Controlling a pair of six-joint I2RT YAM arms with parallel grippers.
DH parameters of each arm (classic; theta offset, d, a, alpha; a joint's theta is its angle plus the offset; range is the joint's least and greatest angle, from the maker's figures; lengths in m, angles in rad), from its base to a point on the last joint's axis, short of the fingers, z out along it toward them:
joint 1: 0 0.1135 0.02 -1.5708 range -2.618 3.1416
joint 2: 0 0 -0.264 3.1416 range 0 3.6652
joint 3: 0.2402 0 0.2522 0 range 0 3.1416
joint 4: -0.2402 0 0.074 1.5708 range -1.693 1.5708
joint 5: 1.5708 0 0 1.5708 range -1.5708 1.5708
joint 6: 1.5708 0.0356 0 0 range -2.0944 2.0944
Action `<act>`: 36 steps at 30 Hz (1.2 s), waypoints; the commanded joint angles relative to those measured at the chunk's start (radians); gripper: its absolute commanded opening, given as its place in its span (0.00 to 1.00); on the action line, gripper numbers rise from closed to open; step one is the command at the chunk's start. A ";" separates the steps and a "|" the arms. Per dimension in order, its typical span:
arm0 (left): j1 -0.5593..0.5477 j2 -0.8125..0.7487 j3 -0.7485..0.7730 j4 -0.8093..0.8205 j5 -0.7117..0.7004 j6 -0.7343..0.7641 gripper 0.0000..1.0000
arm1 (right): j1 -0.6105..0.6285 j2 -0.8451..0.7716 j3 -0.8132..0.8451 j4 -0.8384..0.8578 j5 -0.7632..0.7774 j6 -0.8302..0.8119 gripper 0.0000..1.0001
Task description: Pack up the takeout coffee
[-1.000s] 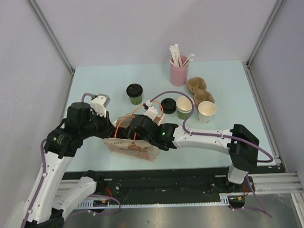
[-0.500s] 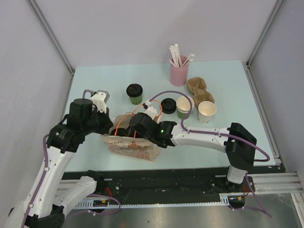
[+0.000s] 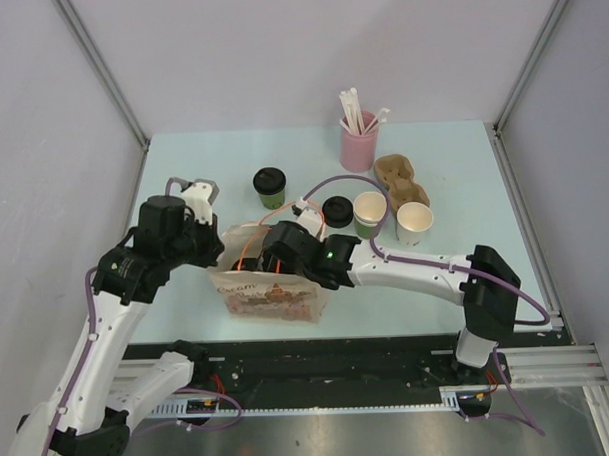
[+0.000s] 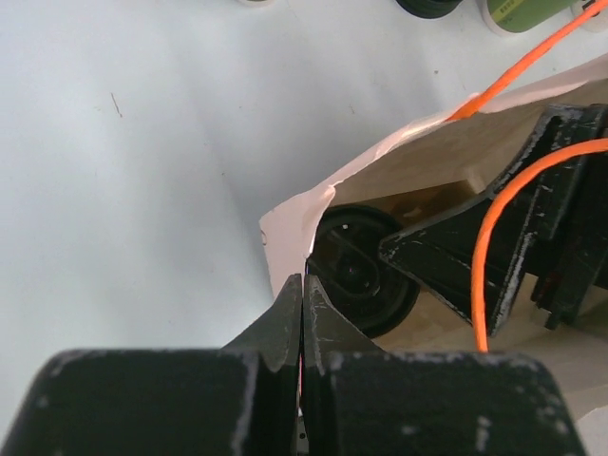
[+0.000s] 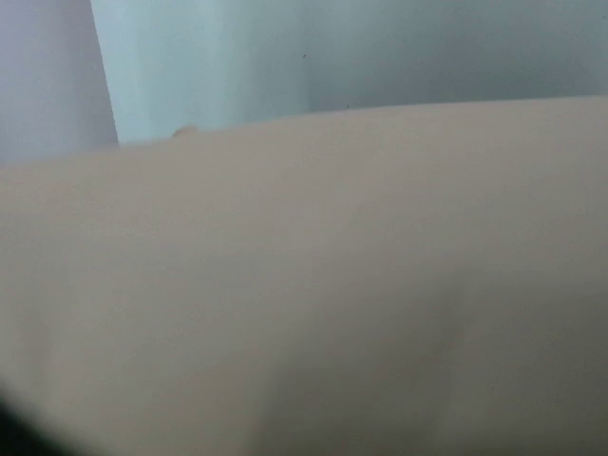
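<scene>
A printed paper bag stands at the table's front, mouth up. My left gripper is shut on the bag's left rim, holding the mouth apart. My right gripper reaches down into the bag; its black fingers show in the left wrist view beside a black-lidded cup inside the bag, whose body is hidden. Whether they touch it is unclear. The right wrist view shows mostly the bag's wall. A green lidded cup stands on the table behind the bag.
Behind the bag lie a loose black lid, an open green cup and an open white cup. A brown cup carrier and a pink cup of straws stand farther back. The bag's orange cord handles arch over its mouth.
The bag has turned and shifted slightly, still standing upright with its print facing front. My left gripper has moved slightly, and the right gripper has shifted slightly back inside.
</scene>
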 commanded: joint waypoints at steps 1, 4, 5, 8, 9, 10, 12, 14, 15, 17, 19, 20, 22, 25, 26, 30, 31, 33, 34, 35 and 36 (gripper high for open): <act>0.004 0.009 0.050 0.012 -0.021 0.038 0.00 | 0.008 -0.029 0.095 -0.096 0.031 -0.066 0.67; 0.004 0.017 0.055 0.012 -0.027 0.046 0.00 | 0.025 -0.021 0.153 -0.123 0.045 -0.109 0.73; 0.004 0.018 0.057 0.012 -0.027 0.050 0.00 | 0.028 -0.018 0.175 -0.129 0.047 -0.117 0.75; 0.004 0.021 0.066 0.015 -0.036 0.056 0.01 | 0.036 -0.026 0.187 -0.143 0.044 -0.132 0.85; 0.004 0.023 0.070 0.013 -0.036 0.059 0.01 | 0.039 -0.031 0.187 -0.140 0.044 -0.137 0.86; 0.004 0.021 0.072 0.013 -0.041 0.059 0.00 | 0.040 -0.035 0.187 -0.133 0.054 -0.143 0.89; 0.004 0.021 0.075 0.013 -0.045 0.069 0.01 | 0.051 -0.055 0.187 -0.116 0.067 -0.183 0.99; 0.004 0.023 0.075 0.015 -0.053 0.078 0.00 | 0.065 -0.064 0.187 -0.090 0.083 -0.221 1.00; 0.004 0.021 0.074 0.016 -0.055 0.081 0.01 | 0.070 -0.073 0.189 -0.085 0.091 -0.250 1.00; 0.004 0.023 0.080 0.016 -0.053 0.085 0.01 | 0.082 -0.084 0.189 -0.077 0.106 -0.275 1.00; 0.004 0.024 0.083 0.015 -0.053 0.087 0.00 | 0.091 -0.103 0.190 -0.080 0.126 -0.298 1.00; 0.004 0.023 0.081 0.015 -0.052 0.090 0.00 | 0.097 -0.109 0.193 -0.079 0.133 -0.304 1.00; 0.004 0.023 0.080 0.016 -0.055 0.090 0.00 | 0.116 -0.126 0.207 -0.090 0.163 -0.330 1.00; 0.004 0.021 0.080 0.016 -0.052 0.092 0.00 | 0.139 -0.129 0.248 -0.134 0.209 -0.373 1.00; 0.004 0.021 0.080 0.016 -0.055 0.092 0.01 | 0.148 -0.130 0.258 -0.143 0.218 -0.385 1.00; 0.004 0.020 0.084 0.015 -0.056 0.095 0.00 | 0.168 -0.149 0.267 -0.151 0.251 -0.435 1.00; 0.004 0.018 0.087 0.016 -0.055 0.093 0.01 | 0.175 -0.155 0.267 -0.146 0.255 -0.448 1.00; 0.004 0.017 0.089 0.016 -0.053 0.093 0.01 | 0.180 -0.172 0.267 -0.139 0.268 -0.464 1.00; 0.004 0.017 0.089 0.015 -0.052 0.093 0.00 | 0.180 -0.176 0.268 -0.142 0.269 -0.470 1.00; 0.004 0.015 0.089 0.015 -0.052 0.093 0.00 | 0.182 -0.184 0.268 -0.145 0.272 -0.471 1.00; 0.004 0.015 0.089 0.016 -0.050 0.093 0.00 | 0.182 -0.189 0.271 -0.148 0.274 -0.471 1.00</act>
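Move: The lidded cup that the right hand has already let go of in the bag is about 5 cm to its left, 1 cm ahead and some 6 cm below. The carrier's empty hole is roughly 3 cm right of the hand, 2 cm back and 10 below. The other lidded cup, on the table, is about 20 cm ahead, level sideways and 7 lower. From the left hand, the cup in the bag is some 5 cm ahead, 5 to the right and 14 below. Up and somewhat back, the right hand rises about 12 cm from beside the cup's black lid towards and through the bag's mouth between the orange handles. Its part-open fingers spread fully early in the climb, and the wrist tips the fingertips some 25 degrees up and forward while turning a little counter-clockwise. The left hand keeps its pinch on the bag's left rim, easing only about a centimetre. ##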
